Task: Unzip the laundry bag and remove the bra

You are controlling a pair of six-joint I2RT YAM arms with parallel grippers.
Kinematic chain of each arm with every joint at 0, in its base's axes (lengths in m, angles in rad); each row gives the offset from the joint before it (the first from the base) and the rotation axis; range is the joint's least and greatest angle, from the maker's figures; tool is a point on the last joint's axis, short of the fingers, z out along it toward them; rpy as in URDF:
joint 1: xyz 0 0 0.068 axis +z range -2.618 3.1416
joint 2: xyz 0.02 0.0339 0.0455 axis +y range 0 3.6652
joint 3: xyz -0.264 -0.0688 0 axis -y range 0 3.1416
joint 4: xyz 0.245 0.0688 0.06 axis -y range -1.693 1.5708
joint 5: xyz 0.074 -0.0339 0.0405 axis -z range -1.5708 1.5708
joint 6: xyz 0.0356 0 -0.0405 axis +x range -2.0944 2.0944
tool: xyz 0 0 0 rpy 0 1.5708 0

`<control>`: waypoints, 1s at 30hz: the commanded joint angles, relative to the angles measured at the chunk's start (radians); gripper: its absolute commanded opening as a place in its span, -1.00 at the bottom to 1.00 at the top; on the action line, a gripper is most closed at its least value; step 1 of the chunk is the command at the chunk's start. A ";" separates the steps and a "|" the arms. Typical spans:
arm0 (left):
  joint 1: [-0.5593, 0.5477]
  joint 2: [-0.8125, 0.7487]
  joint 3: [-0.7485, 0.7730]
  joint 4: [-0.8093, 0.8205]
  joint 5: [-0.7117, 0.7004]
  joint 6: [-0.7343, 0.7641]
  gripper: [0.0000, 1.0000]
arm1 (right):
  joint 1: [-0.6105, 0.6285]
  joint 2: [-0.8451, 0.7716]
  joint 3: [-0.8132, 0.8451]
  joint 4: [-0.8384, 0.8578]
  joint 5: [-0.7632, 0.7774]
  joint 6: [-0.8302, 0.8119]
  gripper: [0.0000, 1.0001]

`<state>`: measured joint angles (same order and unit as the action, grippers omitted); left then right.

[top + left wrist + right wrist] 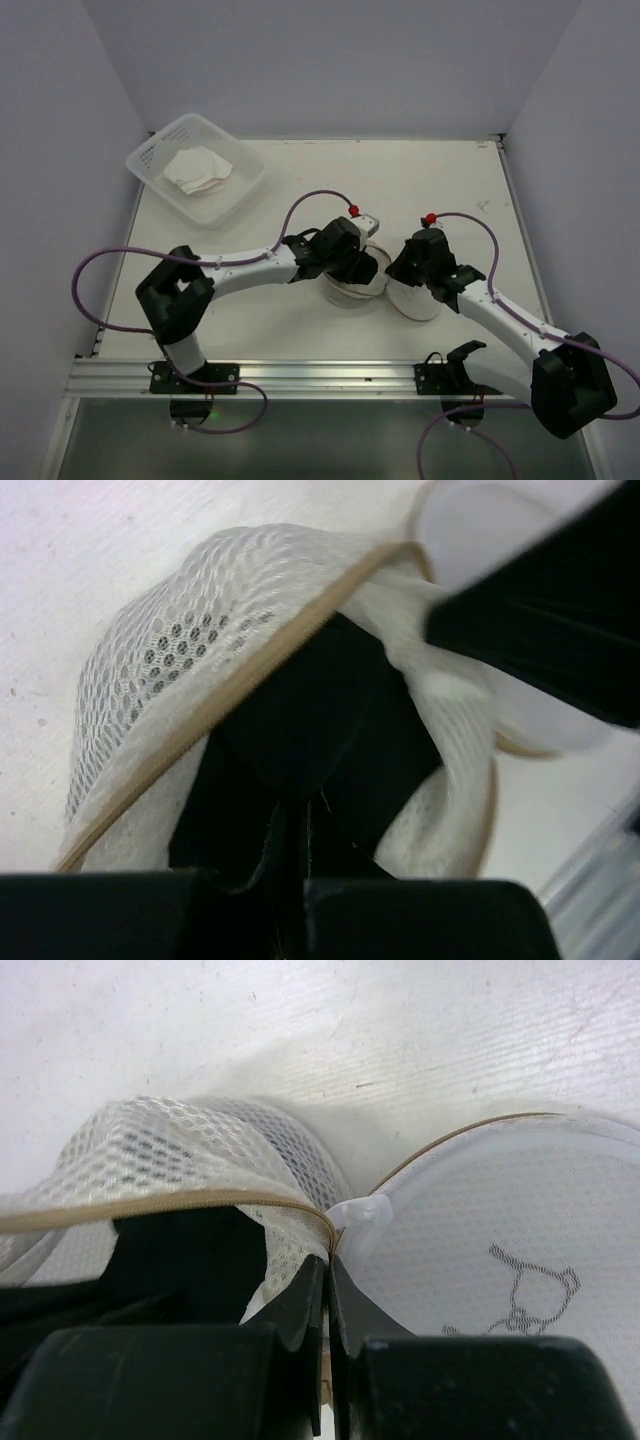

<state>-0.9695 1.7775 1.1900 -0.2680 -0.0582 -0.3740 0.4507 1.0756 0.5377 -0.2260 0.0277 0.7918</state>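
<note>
The cream-white mesh laundry bag (pixel 415 300) lies mid-table between my two arms, its zip undone and its mouth gaping. In the left wrist view the mesh wall (pixel 170 650) arches over the black bra (pixel 320 720) inside. My left gripper (pixel 295 830) reaches into the mouth and is shut on the bra's black fabric. My right gripper (pixel 328 1265) is shut on the bag's zip seam just below the white zip pull (pixel 362 1222). Next to it lies the flat face with the black pictogram (pixel 520 1290). From above, both grippers (pixel 358 268) (pixel 402 272) cover most of the bag.
A clear rectangular plastic tub (pixel 150 150) stands at the back left with a crumpled white cloth (pixel 198 170) in it. White walls close the table on three sides. A metal rail (pixel 320 378) runs along the near edge by the arm bases.
</note>
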 commanded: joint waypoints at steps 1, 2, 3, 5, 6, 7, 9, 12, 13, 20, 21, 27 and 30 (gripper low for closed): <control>0.015 -0.176 -0.062 0.171 0.242 0.121 -1.00 | -0.004 0.012 0.057 -0.009 0.044 -0.037 -1.00; 0.017 -0.193 -0.072 0.179 0.267 0.132 -1.00 | -0.004 0.015 0.067 -0.018 0.047 -0.043 -1.00; 0.018 -0.220 -0.078 0.187 0.294 0.156 -1.00 | -0.004 0.015 0.070 -0.021 0.048 -0.045 -1.00; 0.018 -0.236 -0.084 0.179 0.371 0.182 -1.00 | -0.006 0.015 0.082 -0.024 0.046 -0.060 -1.00; 0.020 -0.246 -0.086 0.171 0.391 0.201 -1.00 | -0.004 0.015 0.085 -0.026 0.041 -0.066 -1.00; 0.022 -0.253 -0.093 0.173 0.411 0.205 -1.00 | -0.004 0.020 0.093 -0.027 0.038 -0.075 -1.00; 0.032 -0.279 -0.105 0.199 0.413 0.198 -1.00 | -0.006 0.027 0.110 -0.039 0.019 -0.100 -1.00; 0.072 -0.311 -0.136 0.303 0.419 0.132 -1.00 | -0.006 0.037 0.111 -0.029 -0.012 -0.124 -1.00; 0.083 -0.316 -0.141 0.331 0.408 0.109 -1.00 | -0.004 0.037 0.105 -0.023 -0.023 -0.121 -1.00; 0.130 -0.351 -0.188 0.645 0.339 -0.156 -1.00 | -0.001 0.011 0.013 0.045 -0.133 -0.094 -1.00; 0.130 -0.342 -0.188 0.706 0.336 -0.219 -1.00 | 0.000 0.007 0.010 0.045 -0.135 -0.092 -1.00; 0.123 -0.326 -0.210 0.794 0.173 -0.359 -1.00 | 0.014 -0.023 0.001 0.033 -0.129 -0.075 -1.00; 0.126 -0.343 -0.222 0.786 0.077 -0.440 -1.00 | 0.029 -0.040 0.004 0.022 -0.098 -0.069 -1.00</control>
<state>-0.8463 1.4712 0.9833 0.4145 0.1516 -0.6853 0.4664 1.0687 0.5388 -0.2169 -0.0792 0.7109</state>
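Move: The left fingers are already shut on the black bra, whose bulk lies about 3 cm below them, still in the open laundry bag. The bag's middle is some 3 cm back, 2 cm left and 5 cm below that hand; the flipped-open lid lies roughly 10 cm to its right, 6 cm back and 6 cm below. From the right hand, pinching the rim, the bra is about 6 cm left, level ahead, and 4 cm lower. Upward goes the left hand with the bra still pinched, drawing it out of the bag's mouth: first up and slightly back, then up and forward, for a rise of some 20 cm. Its wrist tilts about 50 degrees, so the fingers swing up towards level, pointing right. The right fingers keep their pinch on the bag rim, shifting only a centimetre or two. ##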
